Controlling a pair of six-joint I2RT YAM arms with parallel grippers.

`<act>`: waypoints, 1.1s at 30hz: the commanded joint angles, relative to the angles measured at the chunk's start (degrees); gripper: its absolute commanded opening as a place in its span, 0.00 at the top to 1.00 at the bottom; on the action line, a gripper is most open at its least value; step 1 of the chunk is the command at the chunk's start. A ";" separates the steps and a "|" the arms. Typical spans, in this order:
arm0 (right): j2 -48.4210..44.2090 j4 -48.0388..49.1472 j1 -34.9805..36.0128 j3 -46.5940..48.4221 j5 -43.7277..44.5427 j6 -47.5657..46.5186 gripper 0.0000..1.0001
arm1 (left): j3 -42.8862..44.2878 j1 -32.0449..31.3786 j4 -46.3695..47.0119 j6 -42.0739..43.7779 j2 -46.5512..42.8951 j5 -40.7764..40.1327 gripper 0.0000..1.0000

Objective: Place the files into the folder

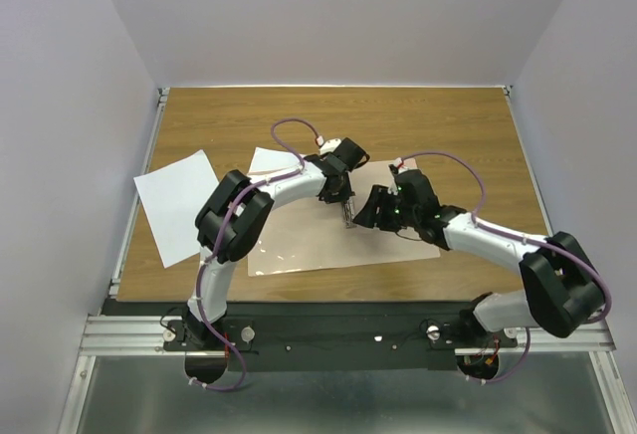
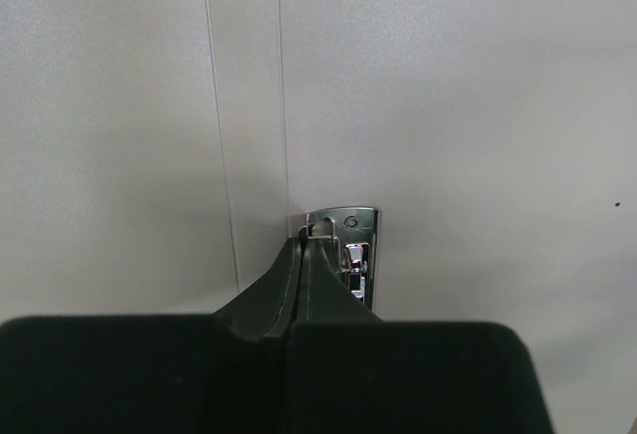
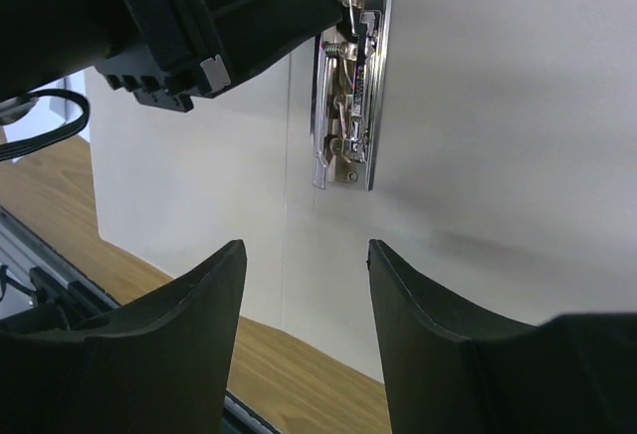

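The folder [image 1: 299, 250] lies open and flat in the middle of the table, its pale inside up. Its metal clip [image 3: 350, 86] sits beside the centre crease. My left gripper [image 2: 304, 238] is shut, its tips against the wire lever at one end of the clip [image 2: 356, 255]. My right gripper [image 3: 304, 255] hovers open just short of the clip's other end, with nothing between its fingers. One white file [image 1: 177, 205] lies at the table's left edge. A corner of another file [image 1: 271, 160] shows behind the left arm.
Both arms meet over the folder's centre, grippers [image 1: 356, 210] almost touching. Bare wood tabletop [image 1: 438, 125] lies behind and to the right. Grey walls enclose the table on three sides. A metal rail [image 1: 338, 332] runs along the near edge.
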 commanded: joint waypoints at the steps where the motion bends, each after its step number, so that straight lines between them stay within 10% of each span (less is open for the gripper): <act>1: 5.71 1.80 1.85 4.00 1.55 -2.15 0.44 | -3.54 -0.63 -4.09 -3.45 3.65 4.24 1.00; 33: 19.51 -3.63 3.96 10.16 8.84 -3.39 0.79 | -5.83 -0.55 -2.59 -2.40 3.56 1.69 1.00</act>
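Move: The near end of the folder's metal clip lies about 2 cm ahead of the right hand, 3 cm to its left and 6 cm below. The clip's middle is roughly 6 cm ahead, 4 cm left and 6 cm below. The left fingertips, already shut on the clip's far end, are some 10 cm ahead of the right hand, 4 cm left and 6 cm below. From the left hand, the near end is around 8 cm back, 1 cm left and 1 cm below. Down about 5 cm, and to the left and forward by 2 to 3 cm each, the right hand reaches for the near end of the clip, its fingers tipping slightly steeper. They close from over half open to a narrow gap around the end of the clip's lever. The left hand stays at the far end, keeping its shut hold and turning only a few degrees counter-clockwise. ##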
